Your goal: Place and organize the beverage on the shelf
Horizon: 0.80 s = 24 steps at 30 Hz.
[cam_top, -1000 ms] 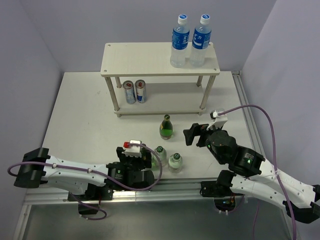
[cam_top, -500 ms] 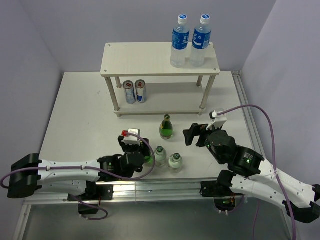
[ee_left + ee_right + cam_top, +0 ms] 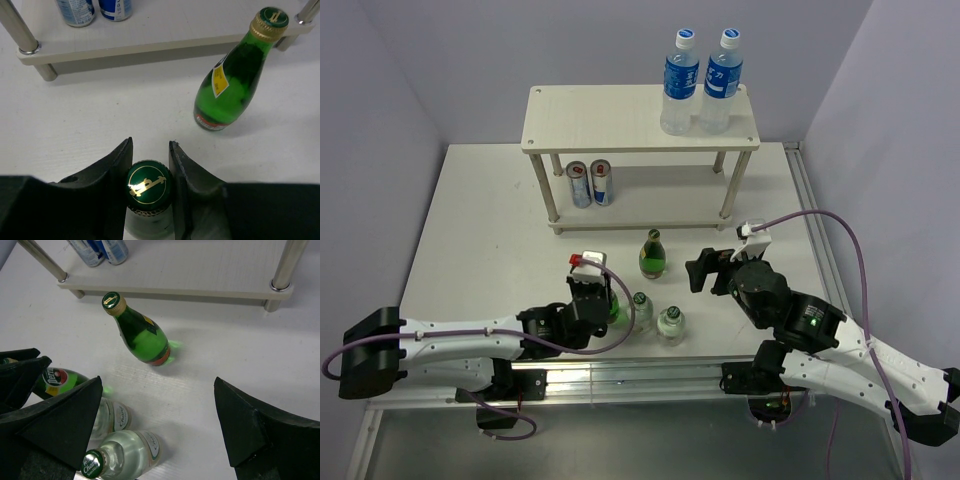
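The shelf stands at the back with two blue-labelled water bottles on its top board. Two cans sit on its lower board. My left gripper is shut on the neck of a green glass bottle, which stands upright on the table. A second green bottle stands free in front of the shelf. My right gripper hangs open to the right of it, holding nothing.
Two clear glass bottles stand close together just right of the held bottle, the nearer one touching or almost touching it; both clear bottles lie under the right gripper's view. Shelf legs rise at the lower board's corners.
My left gripper slid forward around the green bottle's neck and closed on it. The right arm stayed still.
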Each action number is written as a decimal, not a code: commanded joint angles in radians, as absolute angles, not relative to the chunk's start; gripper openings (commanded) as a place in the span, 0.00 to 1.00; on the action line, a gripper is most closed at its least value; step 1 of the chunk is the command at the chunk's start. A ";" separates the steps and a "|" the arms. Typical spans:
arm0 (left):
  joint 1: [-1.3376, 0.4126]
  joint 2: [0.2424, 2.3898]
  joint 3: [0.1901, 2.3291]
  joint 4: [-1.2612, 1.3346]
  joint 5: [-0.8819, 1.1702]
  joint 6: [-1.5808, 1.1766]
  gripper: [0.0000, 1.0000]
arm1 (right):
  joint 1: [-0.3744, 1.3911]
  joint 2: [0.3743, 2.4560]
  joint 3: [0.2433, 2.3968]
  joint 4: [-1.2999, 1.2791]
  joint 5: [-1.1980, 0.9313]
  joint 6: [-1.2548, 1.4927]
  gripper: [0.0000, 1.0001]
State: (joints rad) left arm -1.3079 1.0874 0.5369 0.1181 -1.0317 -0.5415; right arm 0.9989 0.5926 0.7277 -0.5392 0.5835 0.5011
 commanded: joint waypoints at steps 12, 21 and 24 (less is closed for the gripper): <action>-1.232 1.098 1.075 -0.215 -1.046 -0.287 0.00 | 1.003 0.584 0.732 -0.512 0.606 0.502 0.99; -0.980 1.201 1.557 -0.419 -0.879 -0.198 0.00 | 1.003 0.580 0.726 -0.499 0.604 0.499 0.99; -0.908 1.262 1.730 -0.469 -0.826 -0.138 0.00 | 1.003 0.580 0.727 -0.499 0.604 0.497 0.99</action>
State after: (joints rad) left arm -0.9562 1.2507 1.5562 -0.4923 -0.8925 -0.2291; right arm 0.9989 0.5854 0.7273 -0.5369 0.5838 0.5007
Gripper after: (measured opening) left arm 0.377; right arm 0.989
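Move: The left hand already grips the green bottle. The free left part of the top shelf, where the bottle seems bound, lies some 34 cm ahead of it, 9 cm left and 21 cm up. The two cans on the lower board are about 36 cm ahead, 7 cm left; the other green bottle 17 cm ahead, 10 cm right; a clear bottle stands 7 cm to the right, level with it. From the right hand that shelf part is about 35 cm ahead and 29 cm left. Straight up first, then up and increasingly forward, the left hand keeps its pinch on the green bottle and hoists it off the table towards the top shelf, some 26 cm up and 9 cm forward. Late in the climb it veers about 5 cm left and gathers roughly 10 degrees of counter-clockwise turn, still travelling fast. ##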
